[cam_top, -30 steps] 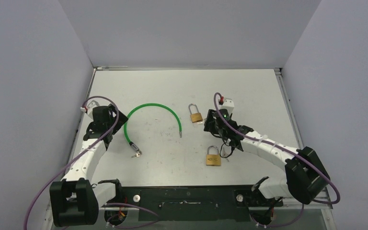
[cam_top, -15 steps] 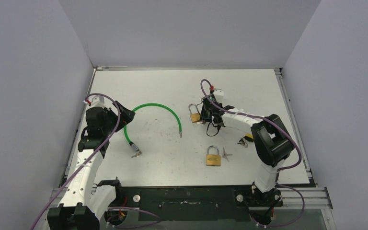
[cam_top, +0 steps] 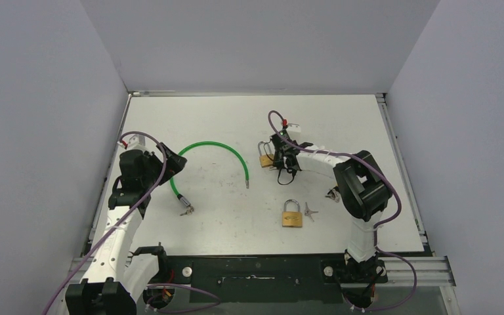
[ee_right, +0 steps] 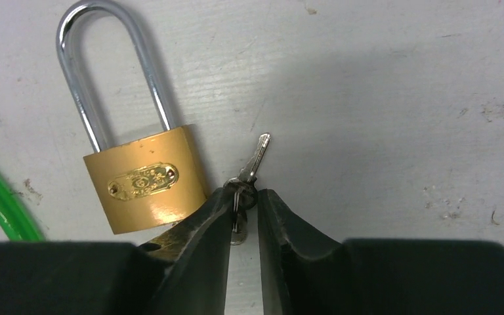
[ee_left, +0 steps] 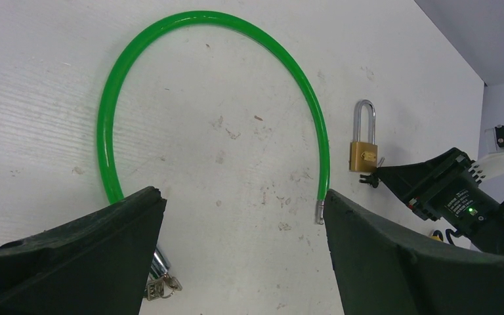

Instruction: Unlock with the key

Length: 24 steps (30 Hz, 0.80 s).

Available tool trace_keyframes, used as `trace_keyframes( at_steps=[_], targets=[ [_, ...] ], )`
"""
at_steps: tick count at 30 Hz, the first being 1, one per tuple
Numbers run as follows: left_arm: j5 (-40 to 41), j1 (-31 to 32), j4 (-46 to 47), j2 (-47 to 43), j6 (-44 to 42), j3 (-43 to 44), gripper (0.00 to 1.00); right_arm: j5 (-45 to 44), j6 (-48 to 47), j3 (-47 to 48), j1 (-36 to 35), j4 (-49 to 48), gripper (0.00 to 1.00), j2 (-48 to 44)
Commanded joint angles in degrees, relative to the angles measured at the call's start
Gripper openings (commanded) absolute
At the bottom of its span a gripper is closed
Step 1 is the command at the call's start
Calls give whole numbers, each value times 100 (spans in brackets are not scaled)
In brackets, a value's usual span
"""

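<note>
A brass padlock (ee_right: 141, 184) with a steel shackle lies flat on the white table (cam_top: 236, 118). A small silver key (ee_right: 252, 164) on a ring lies just right of its body. My right gripper (ee_right: 244, 197) is down on the table with both fingertips pinched around the key's head and ring. From above, the right gripper (cam_top: 277, 159) sits against that padlock (cam_top: 266, 157). My left gripper (ee_left: 243, 203) hangs open above the table with nothing between its fingers, beside the green cable (ee_left: 203, 16).
The green cable lock (cam_top: 213, 144) arcs across the table's left middle, its barrel end and keys (cam_top: 185, 209) nearer me. A second brass padlock (cam_top: 293, 216) lies in front with keys (cam_top: 310, 211) beside it. More keys (cam_top: 333, 194) lie right of those.
My right arm has come down beside the rear padlock, and its jaws have narrowed onto the key. The left arm has shifted slightly right and up.
</note>
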State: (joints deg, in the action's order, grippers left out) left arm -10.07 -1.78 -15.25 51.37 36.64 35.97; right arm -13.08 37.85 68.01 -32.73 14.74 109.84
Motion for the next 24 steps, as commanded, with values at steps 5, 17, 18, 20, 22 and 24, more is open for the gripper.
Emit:
trace_keyframes(
  at_steps=[5, 17, 18, 20, 22, 24],
  targets=[
    [-11, 16, 243, -157, -37, 34, 88, -114, -145, 42, -76, 41, 0, -34],
    [-1202, 84, 1054, -194, 423, -65, 87, 1025, -1156, -1810, -100, -2090, 0, -2484],
    [-1375, 127, 1246, -202, 571, -90, 87, 1221, -1198, -2006, -102, -2306, 0, -2711],
    [-1612, 380, 1711, -228, 893, -115, 87, 1743, -1286, -2258, -133, -2580, 0, -3255],
    [-1646, 723, 2169, -263, 1287, -168, 87, 2096, -1333, -2439, -207, -2745, 0, -3660],
    [-1569, 1190, 2705, -277, 1586, -258, 87, 2461, -1383, -2596, -291, -2920, 0, -4023]
  ],
)
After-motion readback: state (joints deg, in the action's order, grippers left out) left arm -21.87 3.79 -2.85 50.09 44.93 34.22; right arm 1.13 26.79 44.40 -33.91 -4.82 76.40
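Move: The keys lie right at the right gripper's tips, about 1 cm below the hand point. The long-shackle padlock is about 3 cm ahead and 4 cm left of that hand, and the green cable's loose end some 6 cm back and 10 cm left. From the left hand, this padlock lies about 11 cm ahead, 25 cm right and 15 cm down; the cable's loose end is 2 cm ahead, 18 cm right and equally low. Shut the nearly closed right fingers on the keys beside the padlock, then lift them about 11 cm, drawing back some 5 cm while the fingertips swing upward and the wrist turns counter-clockwise. As the keys rise, start the open, empty left gripper rightward towards the padlock, about 5 cm and climbing a little, turning slightly clockwise. ##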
